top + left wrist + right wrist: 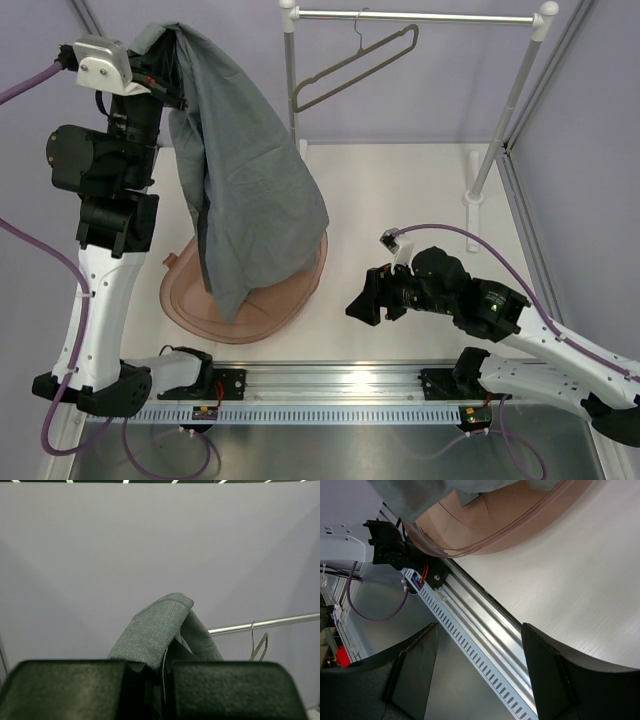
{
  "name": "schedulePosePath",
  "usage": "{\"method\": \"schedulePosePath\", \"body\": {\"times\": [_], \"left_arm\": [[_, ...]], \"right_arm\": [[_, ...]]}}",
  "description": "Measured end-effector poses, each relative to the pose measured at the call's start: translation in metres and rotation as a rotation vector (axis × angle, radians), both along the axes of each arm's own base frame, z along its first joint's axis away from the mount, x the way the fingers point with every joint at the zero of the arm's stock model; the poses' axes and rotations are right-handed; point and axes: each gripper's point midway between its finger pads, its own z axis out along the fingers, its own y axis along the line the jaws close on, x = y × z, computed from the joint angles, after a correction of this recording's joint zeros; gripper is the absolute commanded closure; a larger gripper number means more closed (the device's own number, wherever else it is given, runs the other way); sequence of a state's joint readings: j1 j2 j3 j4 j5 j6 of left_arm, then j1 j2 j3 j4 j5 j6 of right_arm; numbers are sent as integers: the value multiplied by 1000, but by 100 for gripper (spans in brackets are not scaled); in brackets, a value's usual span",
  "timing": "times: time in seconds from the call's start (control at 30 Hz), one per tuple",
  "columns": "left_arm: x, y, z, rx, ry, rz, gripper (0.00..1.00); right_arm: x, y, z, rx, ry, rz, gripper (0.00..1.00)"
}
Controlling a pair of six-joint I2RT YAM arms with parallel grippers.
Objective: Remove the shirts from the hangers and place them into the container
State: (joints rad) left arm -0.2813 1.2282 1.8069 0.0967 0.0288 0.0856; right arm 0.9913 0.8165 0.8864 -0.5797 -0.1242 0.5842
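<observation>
My left gripper [176, 94] is raised high at the back left and is shut on a fold of the grey-green shirt [245, 180]. In the left wrist view the cloth [162, 630] sticks out from between the closed fingers [225, 690]. The shirt hangs down in a long drape, and its lower end rests in the pinkish-brown container [195, 310]. The thin hanger [355, 62] hangs bare on the rail at the back. My right gripper [362, 298] is open and holds nothing, well above the table to the right of the container [485, 537].
The white-and-metal garment rail [420, 15] spans the back, with poles [505, 120] coming down at the right and at the centre [290, 80]. An aluminium mounting track [330, 385] runs along the near edge. Purple walls close in the back and sides.
</observation>
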Motion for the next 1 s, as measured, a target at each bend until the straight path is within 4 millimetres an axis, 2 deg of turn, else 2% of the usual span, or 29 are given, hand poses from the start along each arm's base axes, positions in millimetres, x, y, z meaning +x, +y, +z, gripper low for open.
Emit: {"method": "schedulePosePath", "body": {"times": [0.1, 0.23, 0.6, 0.77, 0.9, 1.0], "left_arm": [[3, 6, -20, -8, 43, 29, 100], [-8, 16, -53, -33, 96, 53, 100], [-67, 39, -115, -131, 219, 43, 100], [-104, 46, -131, -150, 227, 14, 100], [-145, 55, -128, -166, 186, -10, 100], [-166, 60, -128, -178, 164, -17, 100]], "right_arm": [[0, 0, 0, 0, 0, 0, 25], [0, 0, 0, -1, -1, -2, 25], [4, -7, 7, 11, -36, -29, 24], [4, -5, 3, 3, -30, -26, 23], [4, -4, -1, 1, -27, -26, 23], [4, -4, -5, -5, -22, -25, 23]]}}
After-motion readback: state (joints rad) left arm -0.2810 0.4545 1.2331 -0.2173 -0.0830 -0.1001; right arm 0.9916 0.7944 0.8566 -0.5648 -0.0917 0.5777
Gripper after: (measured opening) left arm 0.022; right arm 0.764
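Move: The left hand holds the shirt up high, almost over the container, whose middle is about 5 cm farther out, 3 cm to its right and some 62 cm below. The rack's left post stands roughly 35 cm ahead and 16 cm right of that hand, its middle 35 cm lower. The empty hanger is also 35 cm ahead, 33 cm right and 14 cm lower. From the right hand, the container lies some 25 cm ahead, 35 cm left and 19 cm below. Still pinching the shirt by its edge in shut fingers, the left hand sinks with it towards the container, then draws back about 17 cm towards the base, drifting a little left. The descent, some 13 cm, comes mostly first and levels off near the end. The wrist tips down slightly and rolls about 10 degrees, its left side sinking. ##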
